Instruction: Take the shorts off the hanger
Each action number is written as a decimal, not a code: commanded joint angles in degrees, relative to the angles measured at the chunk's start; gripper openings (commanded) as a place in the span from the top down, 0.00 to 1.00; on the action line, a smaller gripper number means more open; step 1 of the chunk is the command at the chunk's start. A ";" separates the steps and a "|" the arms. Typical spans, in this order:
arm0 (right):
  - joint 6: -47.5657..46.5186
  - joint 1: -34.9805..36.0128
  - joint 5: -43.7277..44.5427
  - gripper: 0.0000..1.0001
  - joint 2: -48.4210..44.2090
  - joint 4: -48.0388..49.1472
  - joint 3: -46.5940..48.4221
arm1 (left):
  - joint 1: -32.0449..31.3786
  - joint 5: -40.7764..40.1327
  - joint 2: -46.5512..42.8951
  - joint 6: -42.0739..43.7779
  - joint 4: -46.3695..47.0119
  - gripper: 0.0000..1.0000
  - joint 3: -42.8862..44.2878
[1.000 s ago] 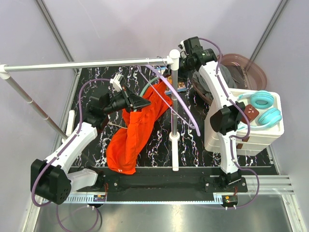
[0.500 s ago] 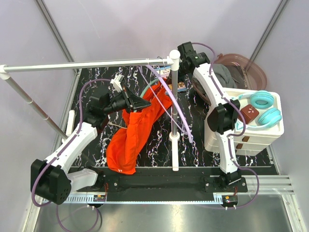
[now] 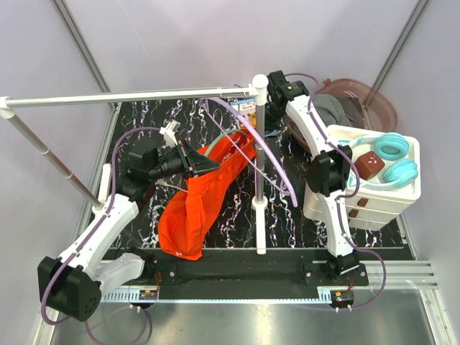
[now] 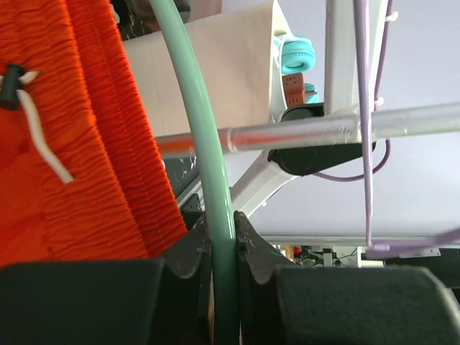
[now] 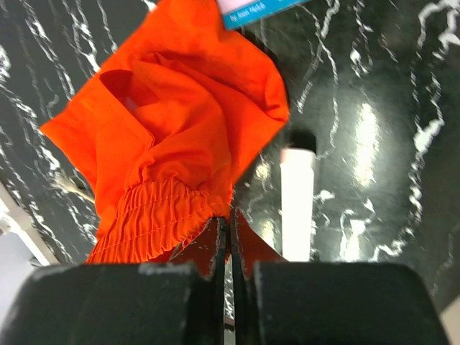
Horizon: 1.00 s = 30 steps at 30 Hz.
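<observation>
The bright orange-red shorts (image 3: pixel 195 205) hang on a pale green hanger (image 3: pixel 224 135) and trail down onto the dark marbled table. My left gripper (image 3: pixel 213 164) is shut on the hanger's green tube (image 4: pixel 208 144), which runs straight up between its jaws (image 4: pixel 223 223); the gathered waistband (image 4: pixel 86 144) lies just to the left. My right gripper (image 3: pixel 277 86) is low beside the white post. In its wrist view it (image 5: pixel 230 219) is shut on the edge of the shorts' waistband. The grey shorts (image 3: pixel 334 109) lie in the brown basin.
A white rail (image 3: pixel 129 95) spans the back left, and its upright post (image 3: pixel 259 180) stands mid-table, also seen as the post (image 5: pixel 297 201) in the right wrist view. The brown basin (image 3: pixel 377 100) sits back right. A white drawer unit (image 3: pixel 359 208) carries teal headphones (image 3: pixel 392 154).
My right gripper has come down beside the post and gone from open to shut. My left gripper has drawn slightly left with the hanger still in it.
</observation>
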 commanded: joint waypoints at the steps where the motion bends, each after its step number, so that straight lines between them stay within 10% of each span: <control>1: -4.27 -5.22 15.01 1.00 4.90 -0.19 4.32 | 1.24 4.85 -7.58 2.83 6.72 1.00 1.45; 17: -2.17 -9.43 23.63 1.00 1.65 -1.43 7.75 | 2.56 -2.35 -15.32 33.67 -27.29 1.00 7.16; 30: -2.95 -13.39 25.73 1.00 2.97 -1.96 9.86 | 2.56 -20.98 -22.87 37.38 -38.11 1.00 6.64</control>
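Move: The orange shorts' waistband corner, already pinched in the right hand, lies about 21 cm ahead of the left hand, 13 cm right and 12 cm lower. The left hand grips the green hanger, whose middle is some 10 cm back, 6 cm left and 6 cm above the right hand. The purple hanger's middle is about 6 cm ahead and 10 cm right of the left hand, roughly 3 cm higher. The waistband and green hanger are drawn apart between two closed grips: the left hand keeps the hanger and pulls left about 7 cm, also back and a little down, its wrist rolling some 30 degrees as the fingertips dip. The right hand keeps its pinch on the waistband corner and goes right, away from the hanger hand, also rising slightly and easing back. ##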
